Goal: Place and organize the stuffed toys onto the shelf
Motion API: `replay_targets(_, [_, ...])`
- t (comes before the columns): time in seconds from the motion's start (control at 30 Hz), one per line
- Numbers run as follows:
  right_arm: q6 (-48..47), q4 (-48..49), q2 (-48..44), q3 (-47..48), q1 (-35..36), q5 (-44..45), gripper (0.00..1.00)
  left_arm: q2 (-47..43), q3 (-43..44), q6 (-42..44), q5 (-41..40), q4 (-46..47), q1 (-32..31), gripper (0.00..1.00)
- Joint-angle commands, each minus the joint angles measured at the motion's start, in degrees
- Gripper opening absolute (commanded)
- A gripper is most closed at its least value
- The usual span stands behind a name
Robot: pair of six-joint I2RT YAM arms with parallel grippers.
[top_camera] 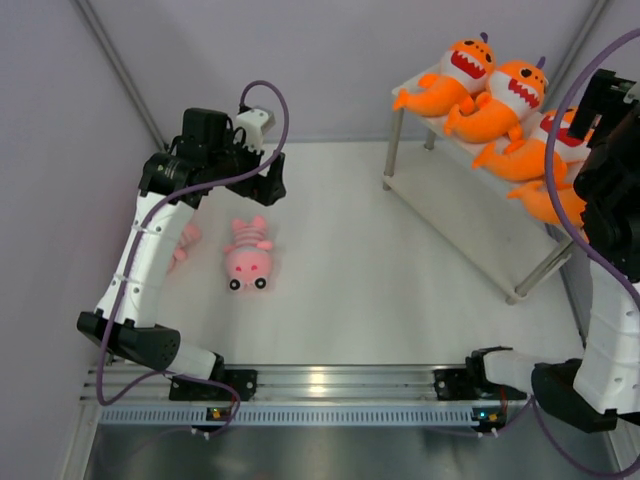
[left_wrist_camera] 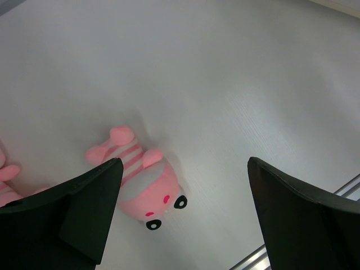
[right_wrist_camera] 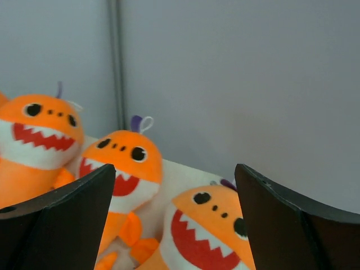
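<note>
Several orange shark stuffed toys sit in a row on the top board of the shelf (top_camera: 455,205) at the right: one (top_camera: 457,75), another (top_camera: 503,105), a third (top_camera: 530,155), and a further one half hidden by my right arm. My right gripper (top_camera: 605,100) hovers open over them; its wrist view shows three sharks (right_wrist_camera: 39,126) (right_wrist_camera: 121,160) (right_wrist_camera: 211,225) beyond its spread jaws (right_wrist_camera: 174,169). A pink striped stuffed toy (top_camera: 248,258) (left_wrist_camera: 143,188) lies on the table under my open left gripper (top_camera: 265,180) (left_wrist_camera: 183,166). Another pink one (top_camera: 185,243) (left_wrist_camera: 5,174) peeks out beside my left arm.
The shelf's lower board is bare, and its thin metal legs (top_camera: 392,150) stand on the table. A metal rail (top_camera: 330,385) (left_wrist_camera: 349,188) runs along the near edge between the arm bases. Grey walls with a pole (right_wrist_camera: 115,62) close in the left, back and right.
</note>
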Motion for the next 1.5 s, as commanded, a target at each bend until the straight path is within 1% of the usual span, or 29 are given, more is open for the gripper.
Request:
replay_targets(0.0, [7.60,0.26,-2.69,-2.24,-5.82,8.92,0.86,-1.66,-0.57,0.51,1.39,0.48,0.05,0.98])
replay_targets(0.03, [6.12,1.75,-3.05,-7.39,-6.17,14.25,0.85,-1.74,-0.75,0.51,1.82,0.48,0.13,0.98])
replay_targets(0.07, [4.62,2.98,-3.40,-9.96,-6.53,16.47,0.85,-1.83,-0.84,0.60,2.09,0.40,0.05,0.98])
replay_targets(0.1, [4.35,2.91,-3.58,-11.81,-8.44,16.93,0.85,-1.92,-0.93,0.60,2.18,0.48,0.05,0.98])
replay_targets(0.17, [8.19,1.25,-4.28,-14.29,-13.53,10.64,0.85,-2.27,-1.28,0.86,2.53,0.48,0.05,0.98])
replay_targets(0.2, [11.08,1.24,-5.85,-16.29,-18.52,8.17,0.83,-2.27,-1.37,1.30,2.36,0.40,0.05,0.98])
replay_targets(0.23, [13.90,1.50,-6.56,-17.36,-20.22,5.45,0.82,-2.27,-1.37,1.39,2.09,0.48,0.05,0.98])
replay_targets(0.3, [16.46,1.94,-8.31,-19.29,-22.25,4.55,0.82,-2.10,-0.93,1.83,1.57,0.22,0.05,0.98])
replay_targets(0.43, [18.84,3.17,-9.56,-24.57,-22.61,0.60,0.81,-1.83,-0.49,1.74,2.09,-0.04,0.05,0.98])
replay_targets(0.5, [19.11,3.70,-9.91,-26.24,-23.23,-1.25,0.75,-1.92,-0.49,1.30,2.09,0.04,0.05,0.98])
replay_targets(0.53, [19.20,4.05,-9.91,-26.68,-23.58,-2.65,0.70,-2.09,-0.49,1.21,2.09,0.04,0.05,0.98])
replay_targets(0.57, [19.20,4.40,-9.91,-26.95,-24.19,-3.01,0.58,-2.18,-0.57,0.95,2.09,0.04,0.05,0.98])
replay_targets(0.63, [18.59,5.36,-10.08,-28.35,-24.89,-5.46,0.47,-2.27,-0.58,0.86,1.48,-0.04,0.05,0.98])
replay_targets(0.67, [17.89,6.94,-10.43,-28.79,-26.29,-6.87,0.39,-2.27,-0.49,0.86,1.30,0.04,0.05,0.98])
replay_targets(0.73, [16.66,9.57,-10.96,-31.25,-28.06,-12.12,0.35,-2.01,-0.05,0.77,0.69,-0.04,0.05,0.98])
replay_targets(0.77, [15.69,12.20,-11.31,-32.21,-29.63,-12.94,0.28,-1.83,0.30,0.69,0.69,0.04,0.05,0.98])
replay_targets(0.83, [14.72,14.50,-11.31,-33.80,-30.26,-14.25,0.22,-1.57,1.18,0.60,0.60,-0.04,0.05,0.98])
replay_targets(0.87, [13.67,16.77,-11.23,-34.24,-30.43,-15.14,0.17,-1.57,1.36,0.60,0.60,-0.04,0.05,0.98])
replay_targets(0.9, [12.96,18.10,-11.05,-35.20,-30.52,-18.54,0.16,-1.57,1.62,0.60,0.60,0.04,0.05,0.98])
replay_targets(1.0, [11.99,23.01,-10.79,-37.31,-30.87,-22.78,0.13,-1.66,2.06,0.95,-0.10,0.04,0.05,0.98])
replay_targets(1.03, [10.25,24.25,-10.61,-37.76,-30.96,-24.88,0.13,-1.83,2.06,0.95,-0.28,0.04,0.05,0.98])
replay_targets(1.1, [9.10,27.06,-10.00,-38.63,-31.14,-25.86,0.09,-1.92,2.06,1.21,-0.72,0.04,0.05,0.98])
replay_targets(1.2, [7.77,30.84,-9.99,-41.09,-31.58,-25.95,0.08,-2.01,2.15,1.39,-1.07,0.04,0.05,0.98])
replay_targets(1.33, [6.19,38.22,-10.26,-44.61,-32.19,-29.55,0.07,-1.57,2.41,1.56,-1.42,0.04,0.13,0.98])
replay_targets(1.47, [7.33,39.73,-9.29,-45.67,-33.95,-32.19,0.04,-1.30,2.59,1.48,-1.33,0.04,0.05,0.98])
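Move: The orange shark toy nearest me on the shelf top has its middle roughly 12 cm ahead of my right hand, 9 cm to its right and 13 cm below. The next shark toy along lies some 23 cm ahead, 2 cm right and 12 cm lower; the one beyond that is about 31 cm ahead, 6 cm left, 12 cm down. From my idle left hand the nearest shark is some 68 cm right, 4 cm ahead and 9 cm up. I bring my empty right hand down about 11 cm and 9 cm to the right, easing back a little and swinging clockwise, until it is low behind the nearest shark toy. There I shut the wide-open fingers almost fully, then drive the closed tips about 9 cm forward against the toy, turning the wrist back counter-clockwise some 25 degrees, to push it farther onto the shelf. ##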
